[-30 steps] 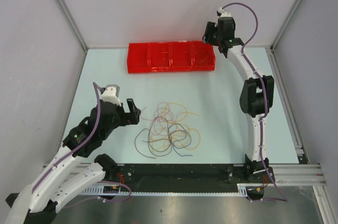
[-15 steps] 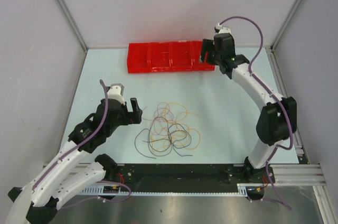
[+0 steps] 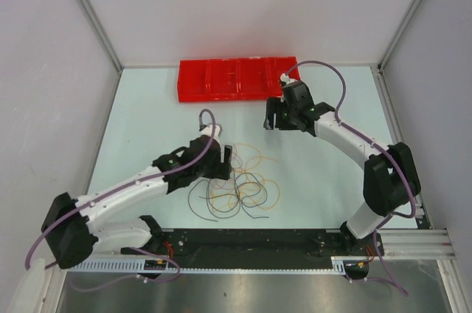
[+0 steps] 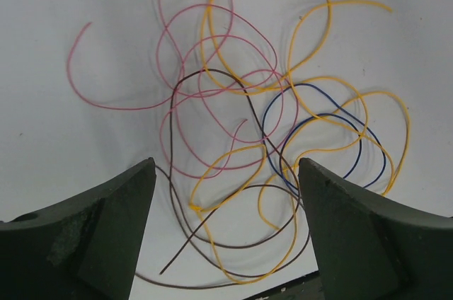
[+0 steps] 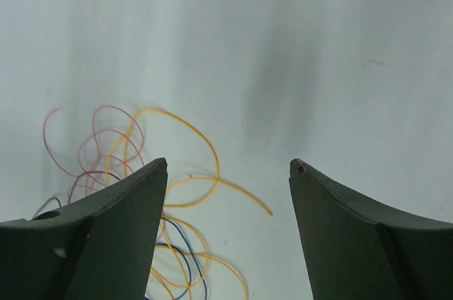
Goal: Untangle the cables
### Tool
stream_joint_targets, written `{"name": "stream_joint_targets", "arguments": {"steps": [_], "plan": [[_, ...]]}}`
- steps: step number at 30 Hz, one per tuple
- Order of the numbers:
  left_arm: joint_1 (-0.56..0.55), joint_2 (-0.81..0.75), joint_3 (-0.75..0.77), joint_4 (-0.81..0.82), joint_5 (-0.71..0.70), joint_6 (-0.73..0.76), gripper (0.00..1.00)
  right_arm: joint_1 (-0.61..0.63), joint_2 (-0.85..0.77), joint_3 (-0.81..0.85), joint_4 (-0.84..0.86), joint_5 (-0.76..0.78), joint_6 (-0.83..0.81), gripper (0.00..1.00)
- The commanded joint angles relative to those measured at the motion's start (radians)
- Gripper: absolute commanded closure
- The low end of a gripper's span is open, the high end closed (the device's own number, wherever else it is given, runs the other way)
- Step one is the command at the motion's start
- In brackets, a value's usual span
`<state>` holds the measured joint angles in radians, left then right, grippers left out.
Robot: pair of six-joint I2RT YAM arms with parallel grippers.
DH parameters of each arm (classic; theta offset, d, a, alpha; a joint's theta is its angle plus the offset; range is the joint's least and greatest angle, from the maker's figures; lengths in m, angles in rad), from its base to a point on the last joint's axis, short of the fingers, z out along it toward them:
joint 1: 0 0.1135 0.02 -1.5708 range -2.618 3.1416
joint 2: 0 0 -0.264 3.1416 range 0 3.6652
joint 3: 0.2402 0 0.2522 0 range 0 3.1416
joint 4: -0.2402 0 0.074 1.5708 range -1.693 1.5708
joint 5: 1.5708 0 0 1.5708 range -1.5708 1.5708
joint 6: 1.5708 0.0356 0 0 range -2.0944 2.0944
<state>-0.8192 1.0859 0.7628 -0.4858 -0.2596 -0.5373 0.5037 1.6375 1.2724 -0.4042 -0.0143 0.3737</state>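
The cables [image 3: 237,180] lie as one loose tangle of thin pink, yellow, brown and navy wires on the pale table. My left gripper [image 3: 223,164] hovers at the tangle's left edge, open. In the left wrist view the tangle [image 4: 244,91] fills the picture, and brown and yellow loops lie between the left gripper's [image 4: 226,165] wide-apart fingers. My right gripper [image 3: 271,115] is up and to the right of the tangle, open and empty. In the right wrist view a yellow cable end [image 5: 241,189] lies on the table between the right gripper's [image 5: 228,162] fingers.
A red tray [image 3: 236,80] with several compartments stands at the back of the table. Grey walls close in the table on the left, back and right. The arms' thick purple cables arc over both arms.
My left arm has stretched right, from beside the tangle to over its left edge. My right arm has swung down from the red tray towards the tangle.
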Motion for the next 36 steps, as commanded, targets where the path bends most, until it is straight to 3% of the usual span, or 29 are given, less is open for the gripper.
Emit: {"name": "stream_joint_targets", "arguments": {"steps": [1,15,27,36], "plan": [[-0.051,0.109,0.049,0.125,-0.029,-0.046,0.14,-0.014,-0.074,-0.042,-0.008,-0.009,-0.001,0.26],[-0.072,0.489,0.253,0.199,-0.046,-0.096,0.27,-0.024,-0.108,-0.096,0.007,0.013,0.001,0.27],[-0.075,0.612,0.309,0.161,-0.148,-0.136,0.42,-0.034,-0.094,-0.114,0.034,-0.027,0.016,0.27],[-0.075,0.678,0.331,0.15,-0.185,-0.145,0.47,-0.034,-0.079,-0.119,0.047,-0.039,0.018,0.28]]}}
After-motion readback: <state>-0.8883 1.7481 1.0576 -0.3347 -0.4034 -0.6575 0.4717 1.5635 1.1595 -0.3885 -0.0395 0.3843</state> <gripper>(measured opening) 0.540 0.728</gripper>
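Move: The left hand is about 12 cm above the table, and the upper loop of the yellow cable lies some 6 cm ahead and 7 cm to its right. The pink cable's loops sit about 4 cm ahead and 2 cm to the right of this hand, and the blue cable about 5 cm back and 10 cm to its right. From the right hand that yellow loop is roughly 8 cm back, 7 cm to the left and 14 cm below. The empty left hand swings to its right and down towards the upper yellow loop where it overlaps the pink one, then reaches forward and finally mostly sinks, about 8 cm right, 8 cm down and 6 cm forward in all. Its fingers narrow from nearly wide open to about half open on the way, the wrist rolling some 10 degrees so its left side rises, while the open right hand eases about 2 cm back and 2 cm to the right and then waits. ##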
